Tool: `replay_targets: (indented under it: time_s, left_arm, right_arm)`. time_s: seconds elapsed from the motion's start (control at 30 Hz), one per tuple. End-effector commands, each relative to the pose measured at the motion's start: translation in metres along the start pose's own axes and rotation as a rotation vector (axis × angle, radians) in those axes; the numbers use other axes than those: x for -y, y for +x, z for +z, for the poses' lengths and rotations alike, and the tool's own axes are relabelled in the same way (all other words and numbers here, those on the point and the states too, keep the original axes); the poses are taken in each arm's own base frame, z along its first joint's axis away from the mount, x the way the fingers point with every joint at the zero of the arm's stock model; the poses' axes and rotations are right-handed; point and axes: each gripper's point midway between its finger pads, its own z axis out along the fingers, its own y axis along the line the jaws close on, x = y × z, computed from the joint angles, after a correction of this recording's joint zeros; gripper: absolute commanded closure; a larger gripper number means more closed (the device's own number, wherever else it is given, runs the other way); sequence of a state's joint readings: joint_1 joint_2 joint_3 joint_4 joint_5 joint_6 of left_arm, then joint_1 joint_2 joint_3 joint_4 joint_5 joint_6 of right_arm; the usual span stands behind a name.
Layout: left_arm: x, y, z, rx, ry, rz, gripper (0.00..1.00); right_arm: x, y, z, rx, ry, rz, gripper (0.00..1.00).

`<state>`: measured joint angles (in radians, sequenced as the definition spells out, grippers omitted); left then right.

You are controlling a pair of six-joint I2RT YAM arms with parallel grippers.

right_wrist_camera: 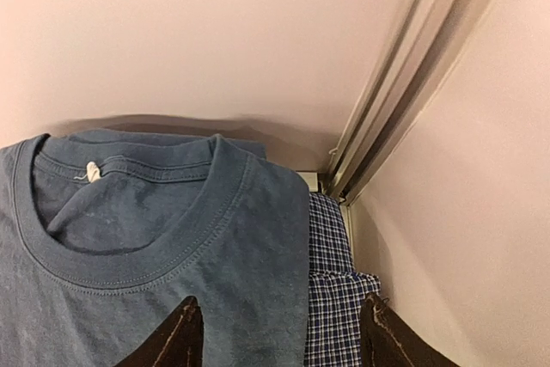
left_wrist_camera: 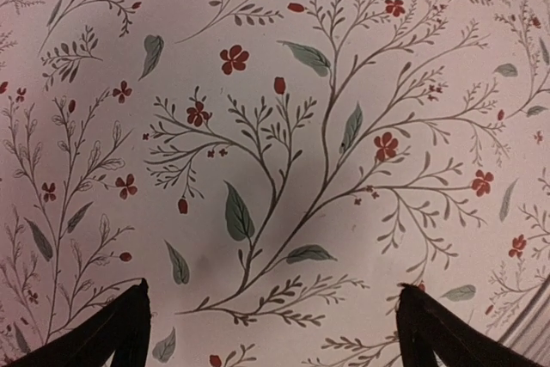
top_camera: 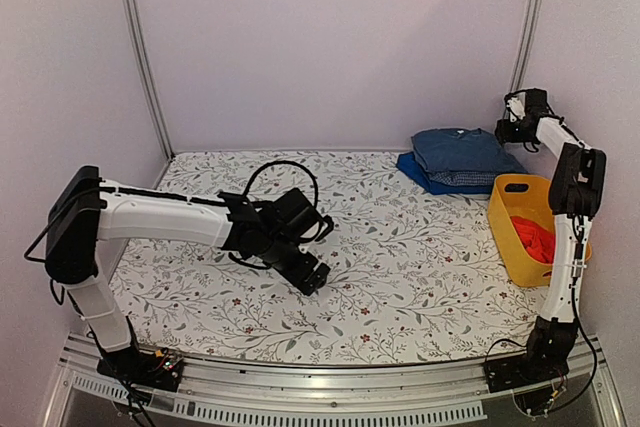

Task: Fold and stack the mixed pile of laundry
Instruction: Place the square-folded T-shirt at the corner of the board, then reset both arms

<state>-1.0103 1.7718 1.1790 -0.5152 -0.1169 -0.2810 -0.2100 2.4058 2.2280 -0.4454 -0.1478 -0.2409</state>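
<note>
At the back right of the table lies a folded stack: a slate-blue T-shirt [top_camera: 462,150] on top of a blue small-check shirt [top_camera: 462,181]. My right gripper [top_camera: 506,131] hovers at the stack's right edge. In the right wrist view its jaws [right_wrist_camera: 279,302] stand open, with nothing between them, over the T-shirt [right_wrist_camera: 172,238] and the check shirt [right_wrist_camera: 331,298]. A red-orange cloth [top_camera: 535,237] lies in the yellow basket [top_camera: 512,217]. My left gripper [top_camera: 312,277] is open and empty over the middle of the table [left_wrist_camera: 271,290]. No trousers are in view.
The floral tablecloth [top_camera: 400,267] covers the table. The basket stands against the right arm's upright link [top_camera: 568,247]. Walls and a metal corner post [right_wrist_camera: 387,118] close in right behind the stack.
</note>
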Motion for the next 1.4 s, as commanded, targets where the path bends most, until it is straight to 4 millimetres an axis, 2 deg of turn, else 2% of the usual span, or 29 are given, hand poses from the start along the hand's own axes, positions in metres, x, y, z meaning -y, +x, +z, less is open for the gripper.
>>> replay_targets:
  time_s: [0.0, 0.1, 0.2, 0.27, 0.37, 0.43, 0.53, 0.67, 0.77, 0.83, 0.87, 0.9, 0.97, 1.0, 1.13, 1.23, 1.37]
  left_arm:
    - [-0.013, -0.012, -0.006, 0.024, -0.012, -0.060, 0.00]
    - [-0.022, -0.011, -0.010, 0.032, -0.023, -0.103, 0.00]
    - [-0.032, -0.013, -0.021, 0.069, -0.016, -0.164, 0.00]
    - [-0.041, -0.023, -0.035, 0.131, 0.002, -0.215, 0.00]
    - [-0.069, -0.039, -0.060, 0.222, 0.019, -0.318, 0.00]
    - [-0.095, -0.050, -0.079, 0.284, 0.026, -0.393, 0.00]
    - [-0.137, -0.062, -0.110, 0.376, 0.049, -0.504, 0.00]
    - [-0.199, -0.066, -0.151, 0.478, 0.015, -0.627, 0.00]
    - [-0.228, -0.065, -0.176, 0.526, -0.012, -0.640, 0.00]
    - [-0.240, -0.063, -0.188, 0.536, -0.048, -0.623, 0.00]
    - [-0.243, -0.062, -0.190, 0.532, -0.064, -0.610, 0.00]
    - [-0.246, -0.061, -0.190, 0.522, -0.082, -0.602, 0.00]
    - [-0.250, -0.054, -0.179, 0.463, -0.107, -0.603, 0.00]
    - [-0.250, -0.050, -0.171, 0.433, -0.107, -0.609, 0.00]
    - [-0.228, -0.044, -0.146, 0.387, -0.028, -0.618, 0.00]
    - [-0.203, -0.036, -0.128, 0.355, -0.004, -0.599, 0.00]
    - [-0.172, -0.017, -0.106, 0.306, 0.024, -0.581, 0.00]
  right_arm:
    - [0.012, -0.006, 0.001, 0.010, 0.080, 0.024, 0.33]
    - [0.038, -0.013, -0.015, 0.014, 0.195, 0.048, 0.25]
    - [0.045, -0.029, -0.035, 0.054, 0.192, 0.080, 0.23]
    - [0.032, -0.044, -0.049, 0.090, 0.121, 0.100, 0.22]
    - [0.016, -0.059, -0.070, 0.117, 0.045, 0.145, 0.20]
    - [0.002, -0.063, -0.083, 0.117, -0.009, 0.164, 0.18]
    - [-0.025, -0.056, -0.094, 0.096, -0.065, 0.167, 0.13]
    - [-0.069, -0.077, -0.141, 0.128, -0.143, 0.146, 0.08]
    - [-0.109, -0.078, -0.162, 0.086, -0.202, 0.128, 0.05]
    - [-0.140, -0.074, -0.174, 0.061, -0.265, 0.114, 0.05]
    - [-0.166, -0.070, -0.180, 0.048, -0.314, 0.110, 0.05]
    - [-0.182, -0.067, -0.191, 0.045, -0.354, 0.130, 0.04]
    - [-0.212, -0.049, -0.201, 0.022, -0.425, 0.148, 0.04]
    - [-0.227, -0.044, -0.215, 0.026, -0.463, 0.163, 0.04]
    - [-0.278, -0.004, -0.248, 0.000, -0.583, 0.177, 0.01]
    - [-0.310, 0.040, -0.265, -0.057, -0.644, 0.194, 0.01]
    - [-0.350, 0.109, -0.280, -0.152, -0.680, 0.189, 0.01]
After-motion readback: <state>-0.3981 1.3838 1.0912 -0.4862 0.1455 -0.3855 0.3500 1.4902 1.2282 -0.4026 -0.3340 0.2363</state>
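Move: The T-shirt lies folded on the stack at the board's far right corner; its middle is about 13 cm left of my right hand, 7 cm back and 5 cm below. The checked shirt is right under it, some 3 cm lower. The yellow basket stands about 34 cm back from my right hand, 3 cm to its left and 10 cm below. From my left hand the T-shirt is roughly 36 cm ahead and 42 cm to the right, 3 cm higher. My right hand finishes opening as it eases a little right at the T-shirt's right edge, then climbs about 15 cm and sweeps left and back over the stack, some 30 cm left in all, sinking towards the open board and turning counter-clockwise. My empty left hand swings left, forward and up, turning about 35 degrees counter-clockwise, then starts down and slightly back; its fingers stay wide open. ##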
